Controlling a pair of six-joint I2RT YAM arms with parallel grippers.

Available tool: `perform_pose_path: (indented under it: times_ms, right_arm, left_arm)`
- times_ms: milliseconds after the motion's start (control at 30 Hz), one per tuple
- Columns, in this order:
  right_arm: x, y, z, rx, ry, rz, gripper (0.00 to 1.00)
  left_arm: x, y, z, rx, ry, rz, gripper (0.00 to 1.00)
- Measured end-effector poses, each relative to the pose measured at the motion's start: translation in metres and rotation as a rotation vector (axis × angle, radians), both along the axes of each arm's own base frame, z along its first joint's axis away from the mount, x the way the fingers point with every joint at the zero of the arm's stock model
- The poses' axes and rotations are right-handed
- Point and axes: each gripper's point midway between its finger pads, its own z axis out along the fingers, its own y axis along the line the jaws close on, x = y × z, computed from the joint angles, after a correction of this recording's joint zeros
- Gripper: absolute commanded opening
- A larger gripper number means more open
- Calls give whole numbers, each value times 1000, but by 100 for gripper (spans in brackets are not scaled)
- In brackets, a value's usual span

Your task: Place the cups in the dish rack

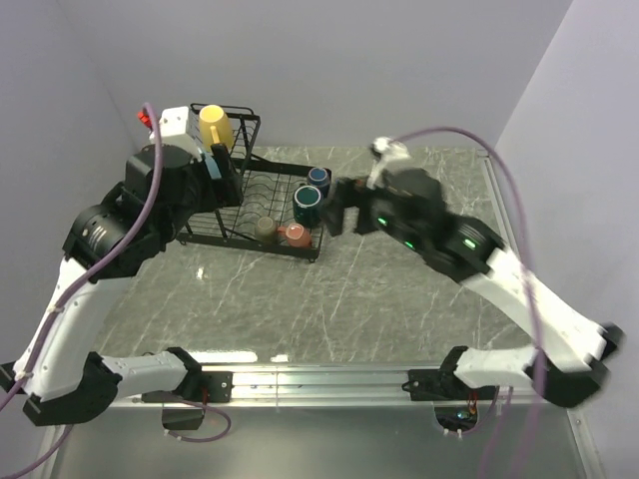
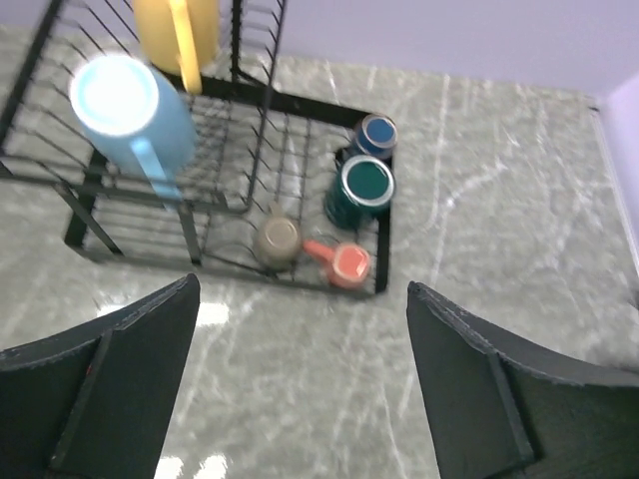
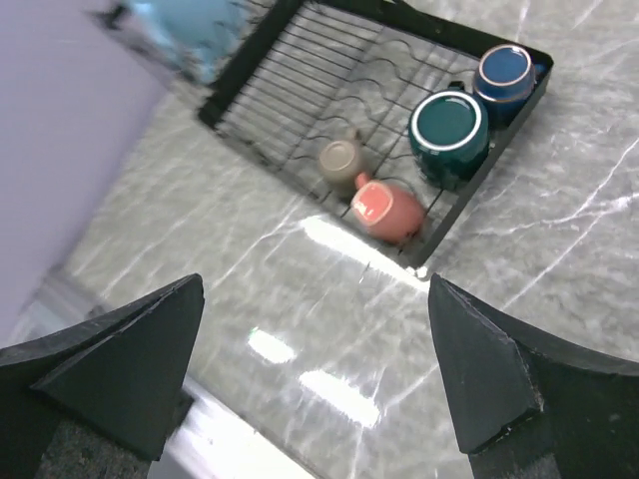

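The black wire dish rack (image 1: 250, 238) (image 2: 384, 249) (image 3: 458, 200) stands at the far left of the table. In its raised basket are a yellow cup (image 1: 215, 127) (image 2: 175, 30) and a light blue cup (image 2: 130, 110) (image 3: 190, 25). On the flat tray stand a dark teal cup (image 1: 307, 205) (image 2: 364, 190) (image 3: 449, 130), a navy cup (image 1: 319, 178) (image 2: 377, 135) (image 3: 504, 70), an olive-brown cup (image 1: 265, 228) (image 2: 278, 239) (image 3: 342, 160) and a salmon-red cup (image 1: 295, 236) (image 2: 349, 264) (image 3: 389, 210). My left gripper (image 1: 225, 175) (image 2: 305, 379) hangs open over the rack's left side, holding nothing. Just right of the rack, my right gripper (image 1: 339, 210) (image 3: 315, 369) is open and holds nothing.
A white block with a red part (image 1: 170, 122) sits on top of my left gripper. Walls close in the left, back and right. The grey marble table (image 1: 379, 289) ends at a metal rail (image 1: 319, 384) along the near edge.
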Motion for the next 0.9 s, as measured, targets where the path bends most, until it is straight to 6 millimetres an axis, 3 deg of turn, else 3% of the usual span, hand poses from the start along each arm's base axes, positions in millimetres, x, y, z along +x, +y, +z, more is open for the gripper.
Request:
perform_pose_path:
  times_ms: [167, 333, 633, 900]
  right_arm:
    - [-54, -54, 23, 127, -88, 31, 100]
    - [-86, -91, 10, 185, -101, 24, 100]
    - [-108, -111, -20, 188, -71, 32, 100]
    - [-118, -114, -27, 223, -87, 68, 100]
  left_arm:
    - [29, -3, 3, 48, -22, 29, 92]
    - [58, -7, 10, 62, -48, 52, 93]
    - [79, 2, 38, 26, -145, 107, 94]
    - [71, 12, 44, -1, -171, 132, 94]
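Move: The sand-coloured cup, already set down in the rack, lies about 13 cm ahead of the right hand, 17 cm to its left and some 26 cm lower. The coral cup is 12 cm ahead and 8 cm left of this hand, the green cup 20 cm ahead and 5 cm left, both similarly low. From the left hand the sand-coloured cup is 13 cm ahead, 3 cm right and roughly 32 cm down. The right hand, empty and wide open, keeps backing off from the loaded lower rack, swinging about 12 cm back and 11 cm to its right, rising slightly before it settles a little lower, quick at first and then slowing, with its left side rolling up a little over 10 degrees. The left hand, also empty and open, pushes some 7 cm forward high beside the upper shelf with the yellow and light blue cups, then climbs about 4 cm while its fingers tip upward and turn slightly counter-clockwise. ##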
